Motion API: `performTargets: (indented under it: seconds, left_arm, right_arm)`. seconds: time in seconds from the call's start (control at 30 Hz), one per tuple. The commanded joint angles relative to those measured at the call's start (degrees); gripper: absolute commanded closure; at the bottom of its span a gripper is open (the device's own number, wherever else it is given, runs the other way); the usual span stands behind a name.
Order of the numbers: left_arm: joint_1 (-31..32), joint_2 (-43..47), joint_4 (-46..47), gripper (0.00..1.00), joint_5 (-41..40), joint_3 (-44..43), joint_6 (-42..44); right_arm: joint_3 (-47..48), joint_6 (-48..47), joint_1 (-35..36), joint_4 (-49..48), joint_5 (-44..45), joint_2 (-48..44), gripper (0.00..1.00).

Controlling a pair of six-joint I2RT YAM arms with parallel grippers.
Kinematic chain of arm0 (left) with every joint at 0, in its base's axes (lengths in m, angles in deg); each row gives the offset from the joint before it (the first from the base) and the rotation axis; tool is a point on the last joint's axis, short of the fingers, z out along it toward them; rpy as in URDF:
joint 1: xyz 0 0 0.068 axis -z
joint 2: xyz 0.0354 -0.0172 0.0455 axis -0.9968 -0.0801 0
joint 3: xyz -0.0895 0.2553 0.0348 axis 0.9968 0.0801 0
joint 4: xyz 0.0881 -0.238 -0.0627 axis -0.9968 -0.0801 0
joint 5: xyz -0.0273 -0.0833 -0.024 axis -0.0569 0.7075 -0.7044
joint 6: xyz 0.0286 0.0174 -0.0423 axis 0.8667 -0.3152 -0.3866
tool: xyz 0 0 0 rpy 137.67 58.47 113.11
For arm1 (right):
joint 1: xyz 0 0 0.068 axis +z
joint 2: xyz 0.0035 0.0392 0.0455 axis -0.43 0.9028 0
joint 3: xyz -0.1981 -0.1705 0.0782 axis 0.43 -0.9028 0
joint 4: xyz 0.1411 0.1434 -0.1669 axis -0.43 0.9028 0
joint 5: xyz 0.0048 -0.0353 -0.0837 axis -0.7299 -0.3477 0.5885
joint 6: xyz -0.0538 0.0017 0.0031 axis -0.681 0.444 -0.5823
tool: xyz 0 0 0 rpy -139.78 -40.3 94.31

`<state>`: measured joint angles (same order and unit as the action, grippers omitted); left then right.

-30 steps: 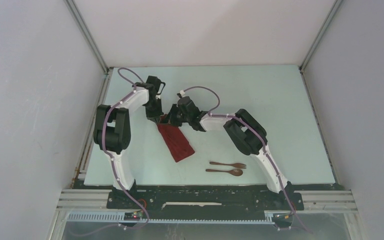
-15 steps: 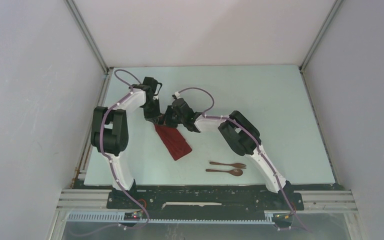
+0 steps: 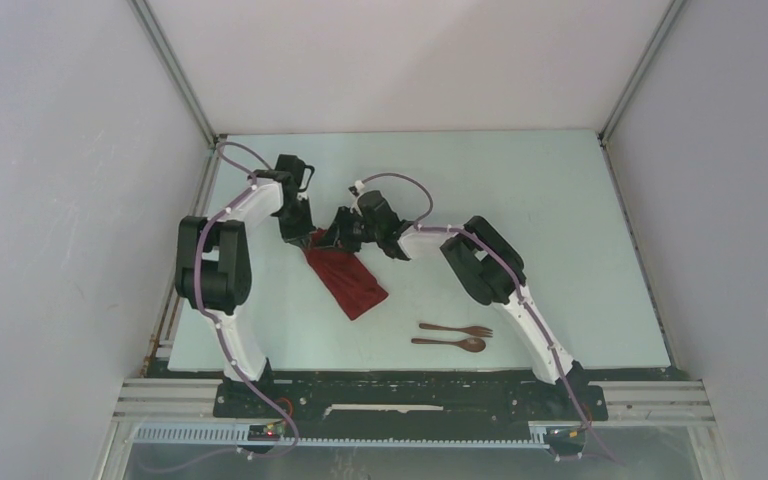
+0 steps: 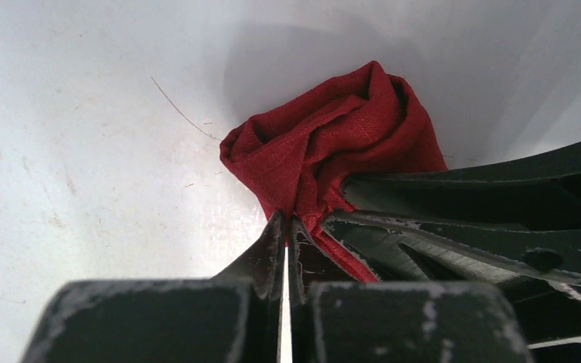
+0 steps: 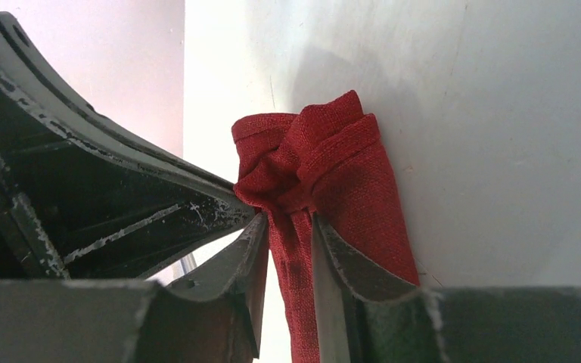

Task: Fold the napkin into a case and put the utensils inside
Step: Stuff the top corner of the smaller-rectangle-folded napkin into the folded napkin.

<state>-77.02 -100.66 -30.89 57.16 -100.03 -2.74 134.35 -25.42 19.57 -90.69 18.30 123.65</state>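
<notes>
The dark red napkin (image 3: 348, 280) lies as a narrow folded strip slanting from the grippers toward the table's front. My left gripper (image 3: 305, 237) and right gripper (image 3: 330, 238) sit close together at its far end, the left shut on bunched cloth, the right opening around it. In the left wrist view the left gripper (image 4: 285, 221) pinches the napkin (image 4: 333, 144), with the right gripper's fingers (image 4: 499, 189) beside it. In the right wrist view the right gripper (image 5: 287, 223) is opening around a fold of napkin (image 5: 325, 166). The brown fork (image 3: 457, 329) and spoon (image 3: 450, 343) lie side by side near the front, untouched.
The pale table (image 3: 540, 210) is boxed in by white walls at the left, back and right. A metal rail (image 3: 410, 400) runs along the near edge by the arm bases. The utensils lie to the right of the napkin's near end.
Both grippers have moved left and slightly toward the back, dragging the napkin's far end with them. The utensils have not moved.
</notes>
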Motion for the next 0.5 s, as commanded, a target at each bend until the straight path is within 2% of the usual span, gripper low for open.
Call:
performTargets:
  seconds: [0.0,0.13,0.23,0.3,0.47]
  left_arm:
    - [-0.61,3.60,0.38,1.00,0.91,0.54,-0.42]
    - [-0.63,3.78,0.28,1.00,1.15,0.98,-0.20]
    - [-0.52,4.31,0.51,1.00,1.10,1.30,-0.51]
    - [-0.56,4.42,0.56,1.00,1.21,1.18,-0.11]
    - [-0.54,3.83,0.76,1.00,4.19,0.42,0.07]
  right_arm:
    - [-0.19,1.52,-0.28,-3.46,-2.82,-0.61,0.64]
    - [0.30,3.58,-0.63,-4.54,-2.84,0.07,0.67]
    - [3.64,4.45,-0.67,-3.02,-3.16,1.87,0.79]
    - [5.68,4.25,-0.54,-1.71,-2.99,2.94,0.84]
    - [9.81,4.68,0.78,1.26,-3.21,6.15,0.87]
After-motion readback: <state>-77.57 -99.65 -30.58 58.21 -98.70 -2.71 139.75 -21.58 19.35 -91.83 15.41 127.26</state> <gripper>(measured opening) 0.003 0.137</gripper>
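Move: The bunched top corner of the napkin lies right by the right fingertips, its middle about 2 cm ahead, 1 cm to the left and a shade lower. The folded napkin's body runs off some 8 cm back and 7 cm to the right, and the shut left fingertips stand 3 cm to the left and 1 cm back. From the left hand, the bunched corner is about 3 cm ahead, 2 cm to the right and slightly below. Up about 1 cm first, then left by some 1.5 cm with a slight forward drift, the right hand works its tips farther across the bunched corner towards the left fingers. Its partly open fingers close most of their gap on the folds, with barely any wrist turn, while the shut left fingers stay at the napkin's left edge, easing back only about half a centimetre. ##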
